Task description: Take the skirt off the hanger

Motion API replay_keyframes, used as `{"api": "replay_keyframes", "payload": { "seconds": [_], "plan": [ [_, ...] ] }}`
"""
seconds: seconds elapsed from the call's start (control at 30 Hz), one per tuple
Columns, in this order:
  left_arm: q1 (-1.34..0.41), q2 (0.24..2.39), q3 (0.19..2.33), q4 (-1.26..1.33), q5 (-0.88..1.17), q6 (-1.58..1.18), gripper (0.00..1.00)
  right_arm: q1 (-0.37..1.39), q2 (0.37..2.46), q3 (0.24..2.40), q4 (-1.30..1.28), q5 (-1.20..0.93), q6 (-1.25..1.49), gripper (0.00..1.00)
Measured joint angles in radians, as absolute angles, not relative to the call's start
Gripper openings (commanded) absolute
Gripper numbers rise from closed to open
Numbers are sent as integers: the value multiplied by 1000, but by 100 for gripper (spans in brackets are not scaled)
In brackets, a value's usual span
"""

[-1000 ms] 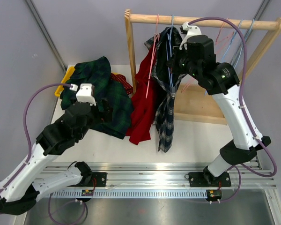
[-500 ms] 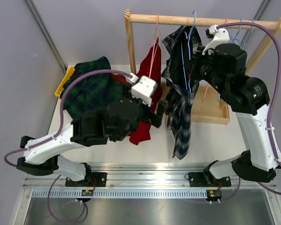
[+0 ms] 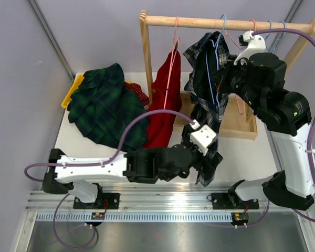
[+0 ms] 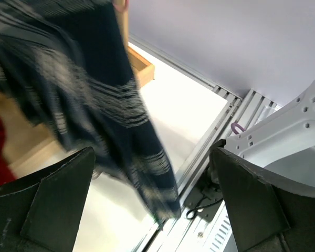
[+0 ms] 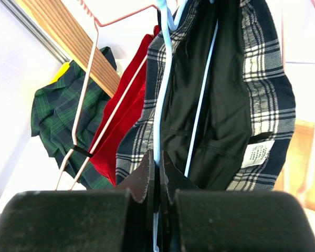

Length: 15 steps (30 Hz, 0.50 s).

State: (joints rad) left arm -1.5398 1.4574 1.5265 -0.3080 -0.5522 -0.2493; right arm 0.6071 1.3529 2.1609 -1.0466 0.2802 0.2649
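A navy plaid skirt (image 3: 209, 113) hangs on a light blue hanger (image 3: 219, 32) hooked over the wooden rail (image 3: 199, 22). My right gripper (image 5: 157, 176) is shut on the hanger's blue wire (image 5: 163, 79), right beside the skirt's dark lining (image 5: 226, 105). In the top view that gripper (image 3: 224, 79) sits at the skirt's upper right. My left gripper (image 4: 152, 157) is open low at the front, and the skirt's blurred lower hem (image 4: 115, 105) hangs between its wide-set fingers without touching them. From above, the left gripper (image 3: 202, 160) is at the hem.
A red skirt (image 3: 165, 102) hangs on a pink hanger left of the plaid one. A green plaid garment (image 3: 102, 105) lies at the table's back left over a yellow object (image 3: 72, 90). Several bare hangers (image 3: 275, 26) hang at the rail's right end. The rack's wooden base (image 3: 236, 126) lies behind.
My left arm swung right from the green garment to the plaid skirt's hem. My right gripper carried the hanger and skirt to the right along the rail.
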Motion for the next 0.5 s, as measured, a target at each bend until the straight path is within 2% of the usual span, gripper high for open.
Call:
{"api": "replay_keyframes", "payload": {
  "seconds": [0.17,0.3,0.37,0.4,0.43,0.5],
  "plan": [
    [-1542,1555,1468,-154,-546,-244,99,607,1349,2185,-1077,281,278,0],
    [-1542,1628,1480,-95,-602,-226,86,607,1331,2197,-1107,290,283,0],
    [-1543,1653,1493,-83,-653,-215,67,607,1324,2214,-1122,297,284,0],
    [-1544,1665,1499,-73,-693,-205,54,607,1320,2226,-1131,298,284,0],
    [-1544,1668,1500,-65,-719,-202,3,607,1317,2238,-1138,299,284,0],
    [-1544,1670,1499,-50,-780,-179,0,607,1307,2251,-1148,302,285,0]
  ]
}}
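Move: The plaid skirt's lower part hangs in front of the open left gripper, about 6 cm ahead, 4 cm to its right and 5 cm lower. The blue hanger is some 17 cm ahead, 2 cm to the right and 16 cm above the left hand; the red skirt is roughly 17 cm ahead and 17 cm to the left, 5 cm lower. From the right hand, which already pinches the hanger, that lower part is about 12 cm back, 3 cm left and 18 cm below. Bring the open left gripper right and down about 5 cm each to the plaid skirt's lower part, then push it forward some 3 cm, swinging the fingers counter-clockwise about 10 degrees while closing them nearly shut on the cloth. Meanwhile, keep the right hand pinching the blue hanger and ease it back, right and up, about 5 cm in all. ##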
